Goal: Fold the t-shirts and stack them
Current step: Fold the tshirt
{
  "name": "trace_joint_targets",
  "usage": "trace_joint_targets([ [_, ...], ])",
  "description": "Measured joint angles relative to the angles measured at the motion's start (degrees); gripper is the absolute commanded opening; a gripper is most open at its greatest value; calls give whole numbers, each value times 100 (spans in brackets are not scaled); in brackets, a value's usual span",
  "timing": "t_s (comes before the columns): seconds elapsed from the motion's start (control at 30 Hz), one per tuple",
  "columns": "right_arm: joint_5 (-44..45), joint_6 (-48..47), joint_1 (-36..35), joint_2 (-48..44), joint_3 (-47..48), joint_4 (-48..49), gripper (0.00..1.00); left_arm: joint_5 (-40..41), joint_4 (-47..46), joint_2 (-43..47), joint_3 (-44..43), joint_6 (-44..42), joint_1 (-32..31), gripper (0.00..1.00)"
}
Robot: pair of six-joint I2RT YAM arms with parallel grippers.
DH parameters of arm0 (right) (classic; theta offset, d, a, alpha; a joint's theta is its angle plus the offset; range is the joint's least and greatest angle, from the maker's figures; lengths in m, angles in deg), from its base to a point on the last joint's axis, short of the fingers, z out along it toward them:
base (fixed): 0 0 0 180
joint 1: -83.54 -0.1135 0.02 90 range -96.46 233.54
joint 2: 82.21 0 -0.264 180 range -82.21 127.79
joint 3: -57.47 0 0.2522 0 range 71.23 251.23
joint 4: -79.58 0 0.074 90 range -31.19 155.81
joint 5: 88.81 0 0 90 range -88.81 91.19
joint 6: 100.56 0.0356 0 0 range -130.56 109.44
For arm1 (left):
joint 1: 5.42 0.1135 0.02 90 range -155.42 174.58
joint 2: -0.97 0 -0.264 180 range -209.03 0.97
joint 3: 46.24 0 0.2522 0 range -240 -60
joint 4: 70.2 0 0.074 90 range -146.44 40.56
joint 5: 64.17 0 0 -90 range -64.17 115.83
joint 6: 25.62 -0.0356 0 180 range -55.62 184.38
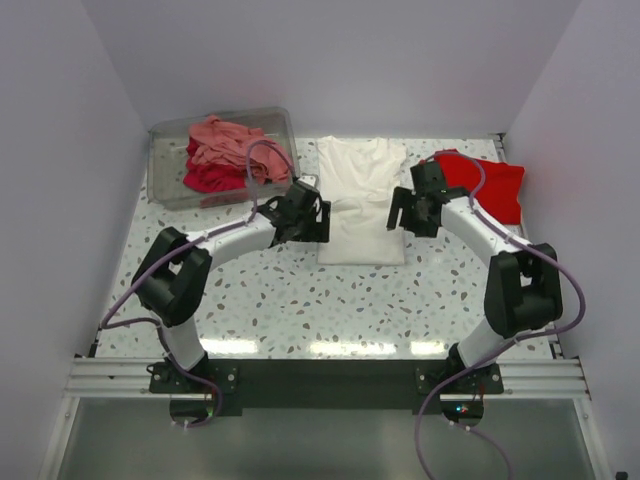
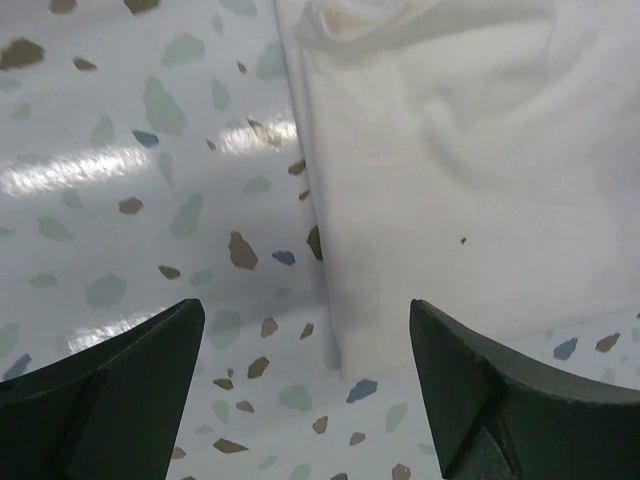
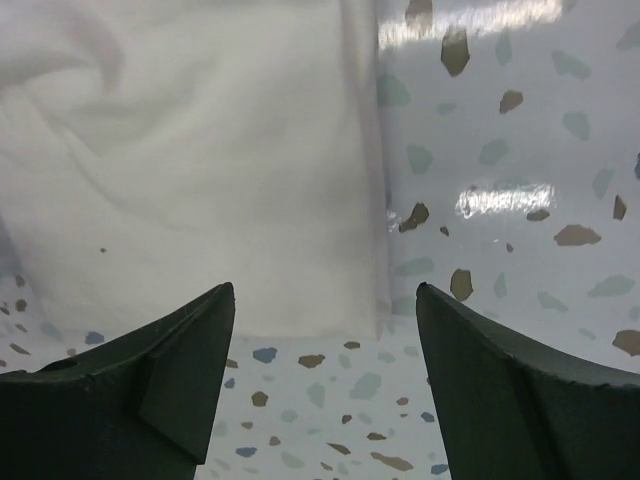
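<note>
A white t-shirt [image 1: 360, 200] lies folded into a long rectangle in the middle of the table. A bright red t-shirt [image 1: 487, 183] lies folded to its right. My left gripper [image 1: 316, 220] hovers at the white shirt's left edge, and my right gripper [image 1: 401, 214] at its right edge. In the left wrist view the left gripper [image 2: 305, 335] is open over the white shirt's [image 2: 450, 170] near left corner, with nothing between its fingers. In the right wrist view the right gripper [image 3: 325, 305] is open above the white shirt's [image 3: 200, 170] near right corner and holds nothing.
A clear plastic bin [image 1: 160, 165] stands at the back left, holding crumpled salmon-pink cloth [image 1: 228, 140] over crimson cloth [image 1: 210, 178]. White walls close in the speckled table [image 1: 300, 300] on the left, back and right.
</note>
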Motion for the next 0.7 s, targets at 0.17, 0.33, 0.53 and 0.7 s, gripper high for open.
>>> trace_joint_targets([
  [0.17, -258, 35, -7, -17, -844, 144, 76, -129, -120, 0, 531, 114, -363, 89],
  [0.33, -415, 76, -7, -74, -1294, 330, 76, -144, -297, 0, 719, 155, -407, 88],
  [0.53, -564, 136, -7, -188, -1576, 603, 75, -173, -623, 0, 962, 240, -407, 86],
  [0.7, -590, 179, -7, -190, -1738, 772, 72, -168, -732, -4, 1047, 245, -411, 83],
])
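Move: The left hand's target, the white t-shirt's near left corner, lies about 5 cm back, 2 cm to its right and 8 cm below it; the bin of pink and red cloth is some 24 cm ahead and 22 cm left, around 6 cm down. From the right hand, the near right corner is about 6 cm back, 1 cm right and 10 cm below, with the folded red t-shirt roughly 15 cm ahead, 20 cm right, equally low. Both hands, empty and wide open, draw back and sink together over the white t-shirt's near corners: the left about 5 cm down and nearly as far back, with a slight drift to the right, while the right drops some 7 cm and backs 6 cm, tipping its fingers about 10 degrees further down. Most of the way is covered quickly at first, then they ease into a slow, almost straight descent, each corner coming roughly between the open fingertips, with no contact visible yet. ##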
